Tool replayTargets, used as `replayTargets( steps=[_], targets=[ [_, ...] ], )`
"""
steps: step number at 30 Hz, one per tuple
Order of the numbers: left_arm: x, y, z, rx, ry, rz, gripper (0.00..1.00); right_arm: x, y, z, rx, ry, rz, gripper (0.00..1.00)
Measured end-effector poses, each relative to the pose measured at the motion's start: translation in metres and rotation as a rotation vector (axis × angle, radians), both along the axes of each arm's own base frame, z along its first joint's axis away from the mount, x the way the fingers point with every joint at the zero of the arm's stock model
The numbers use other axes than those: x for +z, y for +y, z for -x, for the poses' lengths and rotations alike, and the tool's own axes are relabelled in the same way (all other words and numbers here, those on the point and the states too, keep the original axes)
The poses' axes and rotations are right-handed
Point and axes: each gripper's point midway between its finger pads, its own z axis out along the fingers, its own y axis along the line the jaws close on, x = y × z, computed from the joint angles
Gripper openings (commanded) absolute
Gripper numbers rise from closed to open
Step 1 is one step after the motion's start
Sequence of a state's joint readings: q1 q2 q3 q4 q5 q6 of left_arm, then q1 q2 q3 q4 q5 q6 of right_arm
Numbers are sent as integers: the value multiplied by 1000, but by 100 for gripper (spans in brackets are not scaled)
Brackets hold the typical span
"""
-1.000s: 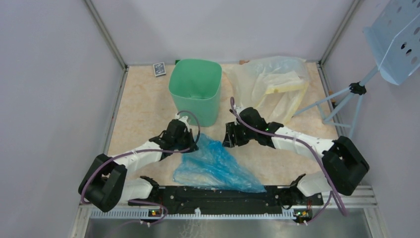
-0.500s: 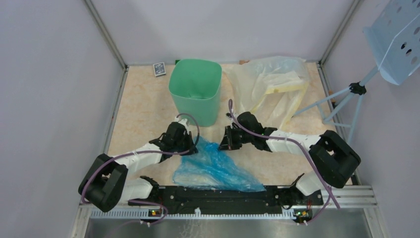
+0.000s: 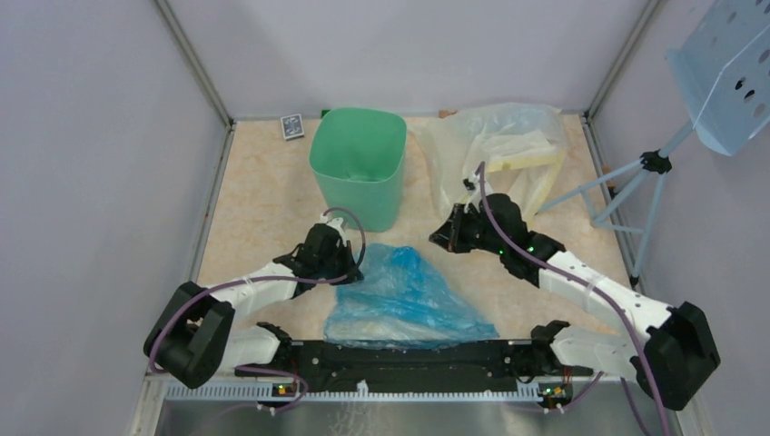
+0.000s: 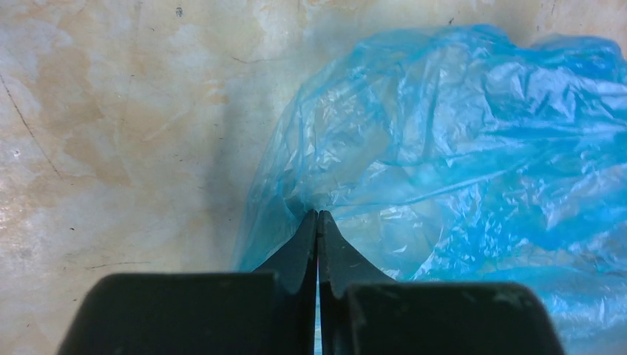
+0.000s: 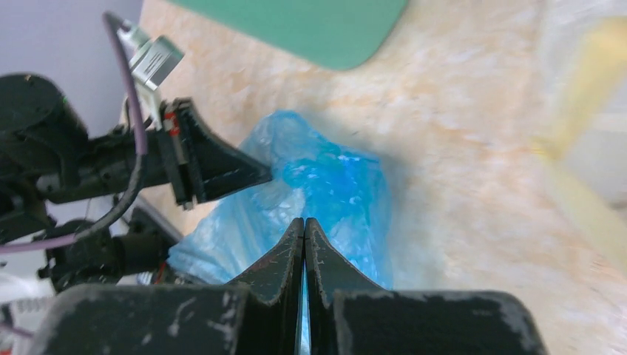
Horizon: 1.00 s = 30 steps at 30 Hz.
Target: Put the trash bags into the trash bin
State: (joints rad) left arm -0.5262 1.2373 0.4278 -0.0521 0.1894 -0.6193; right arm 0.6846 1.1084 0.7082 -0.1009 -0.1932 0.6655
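The blue trash bag lies crumpled on the table in front of the mint-green trash bin, which stands upright and open. My left gripper is shut on the bag's left edge; in the left wrist view its tips pinch the film of the bag. My right gripper is shut and empty in the air, above and to the right of the bag. In the right wrist view, the bag lies well below its tips. The bin's base shows at the top of that view.
A large clear, yellow-banded plastic bag lies at the back right, just behind the right arm. A small dark box sits at the back left. A tripod leg and a blue perforated panel stand at the right wall.
My right gripper shut at the bag's right side, then swung right and back. The bag's top has widened and shifted right. The left gripper has stayed put, shut.
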Motion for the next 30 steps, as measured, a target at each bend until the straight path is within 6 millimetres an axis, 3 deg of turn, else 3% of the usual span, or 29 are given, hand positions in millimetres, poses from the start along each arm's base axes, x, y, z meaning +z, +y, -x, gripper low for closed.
replayTargets(
  steps=[3,6,8,15,20,23,27,30],
  targets=[
    [0,0,0,0,-2,2,0,8,-23,-9,-91,-39,31,0],
    [0,-1,-1,0,-6,6,0,13,-37,-16,-142,-67,48,26],
    [0,-1,-1,-2,-7,9,0,7,-38,-18,-133,-61,69,33],
    [0,-1,-1,-2,-9,10,0,-52,-24,-15,-33,85,167,42],
    [0,-1,-1,-3,-10,10,0,-83,-10,-13,47,170,191,52],
    [0,-1,-1,-3,-10,9,0,-91,0,-8,96,203,170,56],
    [0,-1,-1,-3,-10,10,0,-88,18,0,167,206,117,57],
    [0,-1,-1,-3,-10,10,0,-86,32,8,217,208,79,50]
  ],
)
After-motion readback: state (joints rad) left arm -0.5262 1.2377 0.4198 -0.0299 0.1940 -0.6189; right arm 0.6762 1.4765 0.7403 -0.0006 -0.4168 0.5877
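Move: The blue bag's crumpled upper part lies about 6 cm to the right gripper's left, a centimetre back and some 13 cm below it. The trash bin stands roughly 20 cm ahead and 15 cm left of that gripper; the white bag is about 24 cm ahead and 17 cm to its right. From the left gripper, already shut on the blue bag's left edge, the crumpled part is some 9 cm right and a centimetre ahead, about level. Swing the shut right gripper a little forward and about 4 cm right, then bring it down some 10 cm, opening the fingers past half on the way. Finish by sweeping about 6 cm left and slightly back over the crumpled film, tipping the fingers down and turning them counter-clockwise. Hold the left gripper still, keeping its pinch on the bag's edge. ##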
